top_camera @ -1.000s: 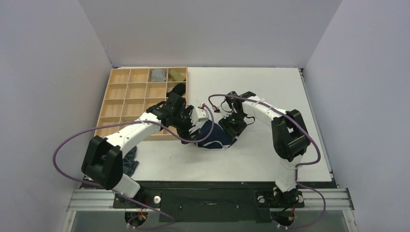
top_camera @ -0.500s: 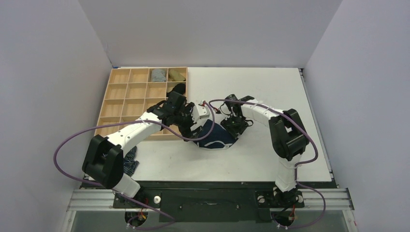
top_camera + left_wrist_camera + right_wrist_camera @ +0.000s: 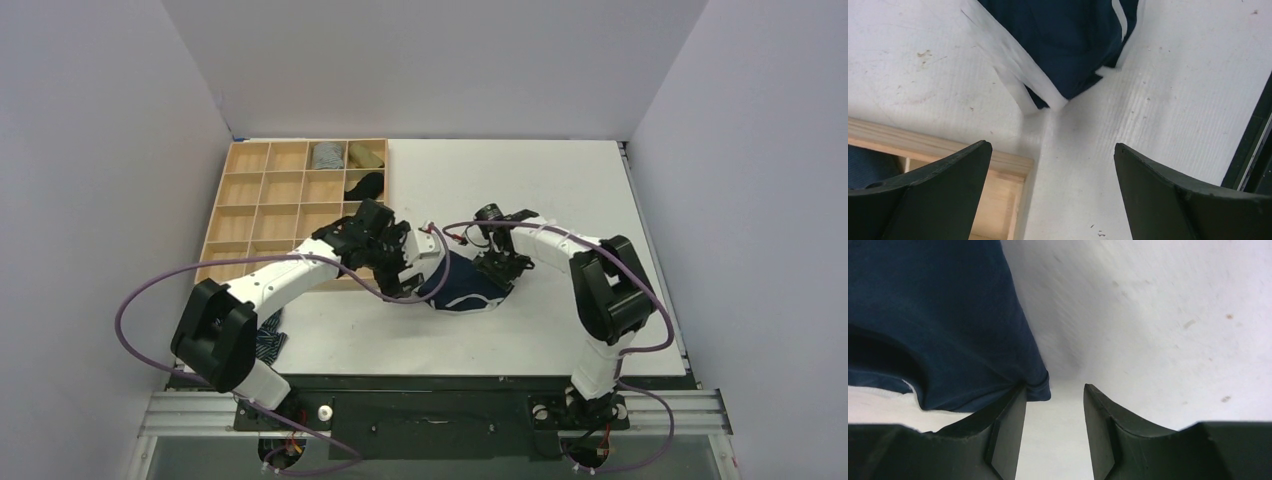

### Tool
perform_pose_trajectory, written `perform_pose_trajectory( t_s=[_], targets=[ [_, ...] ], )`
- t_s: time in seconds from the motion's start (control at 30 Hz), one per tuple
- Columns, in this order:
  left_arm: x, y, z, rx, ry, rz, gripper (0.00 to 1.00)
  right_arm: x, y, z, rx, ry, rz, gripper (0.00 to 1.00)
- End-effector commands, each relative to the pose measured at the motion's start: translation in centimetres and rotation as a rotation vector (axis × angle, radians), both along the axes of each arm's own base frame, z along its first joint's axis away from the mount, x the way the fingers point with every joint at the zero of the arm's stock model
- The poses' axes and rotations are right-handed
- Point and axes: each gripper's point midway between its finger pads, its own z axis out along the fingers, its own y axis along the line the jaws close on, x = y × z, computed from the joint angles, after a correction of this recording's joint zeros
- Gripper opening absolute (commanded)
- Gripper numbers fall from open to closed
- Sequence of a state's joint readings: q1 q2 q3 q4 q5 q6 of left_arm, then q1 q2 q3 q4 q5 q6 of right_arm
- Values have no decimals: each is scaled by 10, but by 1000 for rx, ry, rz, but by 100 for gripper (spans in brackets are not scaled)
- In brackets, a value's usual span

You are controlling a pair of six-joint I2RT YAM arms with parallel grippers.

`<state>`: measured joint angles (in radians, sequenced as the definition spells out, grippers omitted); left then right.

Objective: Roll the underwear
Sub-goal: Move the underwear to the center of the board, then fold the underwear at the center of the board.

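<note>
The underwear (image 3: pixel 463 287), navy with white trim, lies crumpled on the white table between my two grippers. My left gripper (image 3: pixel 408 277) hovers at its left edge, by the tray's near right corner. In the left wrist view the underwear (image 3: pixel 1068 45) lies beyond the left gripper (image 3: pixel 1052 146), which is wide open and empty. My right gripper (image 3: pixel 503 265) is at the garment's far right edge. In the right wrist view the right gripper (image 3: pixel 1054 387) is partly open over bare table. A corner of the underwear (image 3: pixel 938 315) touches the tip of its left finger (image 3: pixel 1008 425).
A wooden compartment tray (image 3: pixel 260 215) stands at the left; its corner (image 3: pixel 1005 167) shows in the left wrist view. It holds a grey roll (image 3: pixel 326 155), an olive roll (image 3: pixel 366 154) and a black sock roll (image 3: pixel 368 184). A striped garment (image 3: pixel 268 335) lies near the left arm's base.
The right gripper and the underwear have shifted a little to the right. The right gripper has stayed at the garment's right edge. The left jaws stand slightly wider.
</note>
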<state>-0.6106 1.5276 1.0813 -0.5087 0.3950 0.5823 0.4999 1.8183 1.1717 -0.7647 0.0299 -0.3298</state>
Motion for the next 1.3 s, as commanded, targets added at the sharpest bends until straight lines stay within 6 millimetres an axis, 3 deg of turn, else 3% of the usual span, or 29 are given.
perform_pose_trajectory(
  t_s=[0.0, 0.13, 0.2, 0.47, 0.53, 1.03, 1.1, 1.27],
  targets=[
    [-4, -14, 3, 10, -91, -79, 93, 10, -61, 15, -153, -14, 70, 42],
    [-10, -31, -5, 28, -100, -135, 93, 17, -85, 31, -132, 23, 105, 43],
    [-10, -43, -7, 25, -118, -160, 93, 27, -83, 44, -88, 13, 114, 43],
    [-8, -105, -14, 15, -228, -288, 86, 26, -48, 58, 185, 68, 35, 43],
    [-8, -113, -19, 37, -240, -323, 84, 23, -45, 59, 219, 76, -5, 43],
    [6, -125, -55, 137, -315, -397, 64, 6, -48, 62, 355, 110, -113, 41],
    [8, -127, -54, 138, -317, -397, 56, 4, -47, 60, 363, 120, -114, 41],
    [7, -125, -50, 141, -309, -395, 51, 0, -46, 54, 369, 145, -119, 41]
  ],
)
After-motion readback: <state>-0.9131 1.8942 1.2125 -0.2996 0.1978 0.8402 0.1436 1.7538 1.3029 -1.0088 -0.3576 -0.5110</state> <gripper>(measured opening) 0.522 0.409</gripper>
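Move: Some 5 cm to the right of the left hand, 1 cm back and 10 cm below it, lies the underwear's left waistband corner; the underwear's middle is about 11 cm right, level fore-and-aft. The tray's near right corner sits about 4 cm left, 1 cm ahead and 8 cm down. From the right hand, low over the cloth's right-hand corner, the underwear's middle is some 9 cm left and just below. Dragging the underwear's right end with its half-open fingers, the right hand sweeps about 8 cm to the right, then lifts clear some 5 cm, drifting about 3 cm back left and tilting. Meanwhile the left hand goes about 11 cm right and 7 cm down, bowing back towards the base on the way, turning some 20 degrees clockwise and narrowing its fingers to half open around the waistband corner, not shut. ##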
